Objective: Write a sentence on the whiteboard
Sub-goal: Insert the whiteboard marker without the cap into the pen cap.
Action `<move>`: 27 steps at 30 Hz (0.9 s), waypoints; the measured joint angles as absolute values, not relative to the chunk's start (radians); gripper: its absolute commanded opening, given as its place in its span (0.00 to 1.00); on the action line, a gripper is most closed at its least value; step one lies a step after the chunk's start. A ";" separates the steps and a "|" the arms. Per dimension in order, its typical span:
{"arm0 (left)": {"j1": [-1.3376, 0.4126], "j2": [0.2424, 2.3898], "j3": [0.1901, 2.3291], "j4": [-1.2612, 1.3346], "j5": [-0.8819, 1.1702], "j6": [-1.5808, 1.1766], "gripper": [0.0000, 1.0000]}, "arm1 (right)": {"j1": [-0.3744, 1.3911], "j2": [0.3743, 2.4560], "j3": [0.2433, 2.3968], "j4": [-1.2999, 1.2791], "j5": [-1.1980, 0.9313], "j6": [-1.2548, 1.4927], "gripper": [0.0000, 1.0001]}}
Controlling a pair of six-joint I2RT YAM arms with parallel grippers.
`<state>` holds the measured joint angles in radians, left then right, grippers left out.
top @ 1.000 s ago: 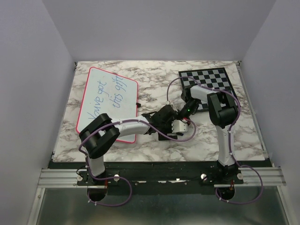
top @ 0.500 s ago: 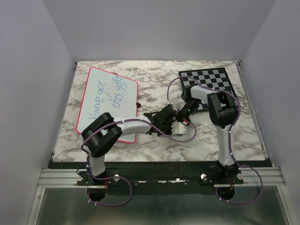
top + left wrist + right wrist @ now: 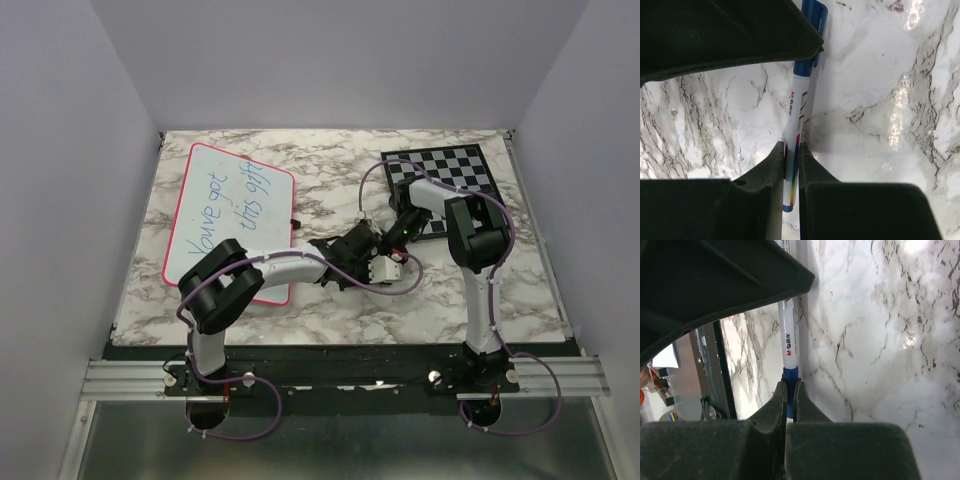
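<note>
The whiteboard (image 3: 226, 156) lies at the left of the marble table, and the sentence (image 3: 228, 210) stands on it in two blue handwritten lines. Both arms meet at mid-table to the right of the board. My left gripper (image 3: 792, 150) is shut on the white barrel of a marker (image 3: 799, 107), near its rainbow-striped end. My right gripper (image 3: 790, 385) is shut on the marker's blue cap (image 3: 790, 374). The marker (image 3: 789, 347) hangs just above the marble between the two grippers. In the top view the left gripper (image 3: 372, 248) and right gripper (image 3: 396, 238) almost touch, hiding the marker.
A grey-and-black chessboard (image 3: 445, 172) lies at the back right, partly under the right arm. A small black clip (image 3: 295, 220) sits at the whiteboard's right edge. Purple cables loop around both arms. A metal rail (image 3: 340, 378) runs along the near edge.
The left gripper's jaws have come together from wide open onto the marker's barrel. The left arm has shifted slightly to the right. The right gripper has stayed shut on the cap.
</note>
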<state>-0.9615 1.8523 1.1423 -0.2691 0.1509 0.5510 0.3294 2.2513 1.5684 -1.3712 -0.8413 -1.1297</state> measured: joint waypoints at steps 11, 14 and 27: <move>-0.958 1.920 1.232 -0.279 0.197 0.460 0.09 | 0.302 2.249 1.570 -1.391 -0.787 -1.126 0.00; -0.958 1.928 1.241 -0.276 0.204 0.438 0.09 | 0.299 2.248 1.571 -1.396 -0.775 -1.126 0.01; -0.979 1.898 1.136 -0.042 0.178 0.367 0.83 | 0.323 2.226 1.529 -1.364 -0.802 -1.065 0.03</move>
<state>-0.9794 1.8977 1.1362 -0.0418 0.1783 0.3672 0.3229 2.2265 1.5288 -1.3643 -0.8017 -1.0649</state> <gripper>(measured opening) 0.701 0.031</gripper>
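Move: The left hand already pinches the white marker body near its tail, and the blue pen cap sits about 8 cm to its right and 1 cm farther out, at the same height. The right hand already pinches that cap right at its fingertips, with the marker's middle some 5 cm to its left and 1 cm nearer the base. The chessboard's middle lies roughly 16 cm ahead and 13 cm to the right of the right hand, a couple of centimetres lower. Keeping its pinch on the marker body, the left hand presses the marker rightward into the cap over about 3 cm, while the right hand keeps the cap shut in its fingers and is carried some 2.5 cm the same way. The left fingers then open wide and let go of the body, that hand slipping about 1.5 cm farther right, tilting and barely rising, as the right hand swings back left about 1.5 cm and slightly towards the base with the cap still pinched. ##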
